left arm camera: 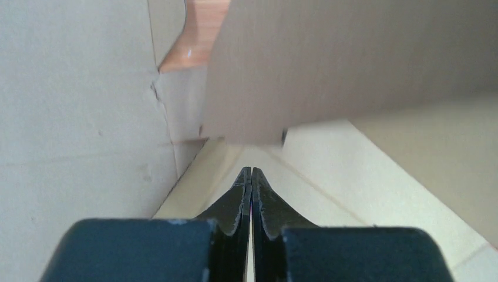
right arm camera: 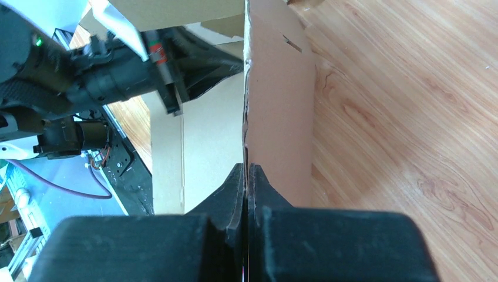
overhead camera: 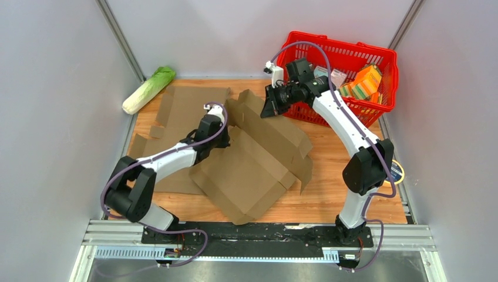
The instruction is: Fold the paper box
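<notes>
The paper box (overhead camera: 252, 158) is a brown cardboard blank lying partly folded in the middle of the table, with one flap raised at its far side. My right gripper (overhead camera: 265, 109) is shut on the edge of that raised flap (right arm camera: 279, 117), which runs straight into its closed jaws (right arm camera: 246, 167). My left gripper (overhead camera: 221, 120) is at the box's left side, beside the raised flap (left arm camera: 352, 59). Its jaws (left arm camera: 251, 171) are shut with nothing visible between them, the tips over a pale inner panel (left arm camera: 329, 176).
A second flat cardboard sheet (overhead camera: 182, 106) lies beneath my left arm. A napa cabbage (overhead camera: 150, 88) rests at the far left corner. A red basket (overhead camera: 376, 56) holding orange cartons (overhead camera: 364, 82) stands at the far right, just behind my right gripper.
</notes>
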Robot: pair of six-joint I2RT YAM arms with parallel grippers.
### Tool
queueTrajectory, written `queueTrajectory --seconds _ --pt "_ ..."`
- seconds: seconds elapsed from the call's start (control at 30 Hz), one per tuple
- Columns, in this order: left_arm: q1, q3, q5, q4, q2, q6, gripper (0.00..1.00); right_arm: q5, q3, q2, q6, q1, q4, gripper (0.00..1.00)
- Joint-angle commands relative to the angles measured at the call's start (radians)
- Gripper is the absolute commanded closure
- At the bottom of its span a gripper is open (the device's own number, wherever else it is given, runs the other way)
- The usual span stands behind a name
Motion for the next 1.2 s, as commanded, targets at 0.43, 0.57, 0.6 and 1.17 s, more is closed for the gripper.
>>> queueTrajectory --seconds 0.43,0.57,0.6,1.17 --pt "-0.024 -0.048 -0.053 0.332 -0.089 -0.118 1.00 0.022 0.072 -0.020 0.128 0.003 0.040 1.00" --pt "-0.024 -0.027 -0.205 0.339 -0.058 -0.103 1.00 0.007 0.067 -0.031 0.125 0.003 0.045 1.00" --pt "-0.024 -0.018 -0.248 0.322 -0.040 -0.086 1.00 0.007 0.072 -0.032 0.123 0.004 0.043 1.00" --pt "-0.028 0.009 -0.212 0.180 0.039 -0.092 1.00 -0.022 0.081 -0.020 0.122 0.001 0.069 1.00"
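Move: My low left hand has the end flap of the box's raised wall about 7 cm ahead, 2 cm right and 6 cm higher; the wall's middle is some 13 cm right, 4 cm ahead and 6 cm up. The bottom panel's middle lies about 11 cm back, 5 cm right and 8 cm down. My right hand holds the wall's top edge, with the wall's middle roughly 5 cm back, 3 cm left and 7 cm below, and that end flap about 9 cm left, 1 cm ahead and 7 cm below. I pull my left hand back about 3 cm out of the box corner, lift it some 7 cm while swinging forward towards the end flap, then sink again beside it, the tips raised a little and turned counter-clockwise, until the nearly shut fingertips come up to the flap's lower edge. My right hand keeps its pinch on the wall's top edge, rising slightly and turning about 5 degrees clockwise. ##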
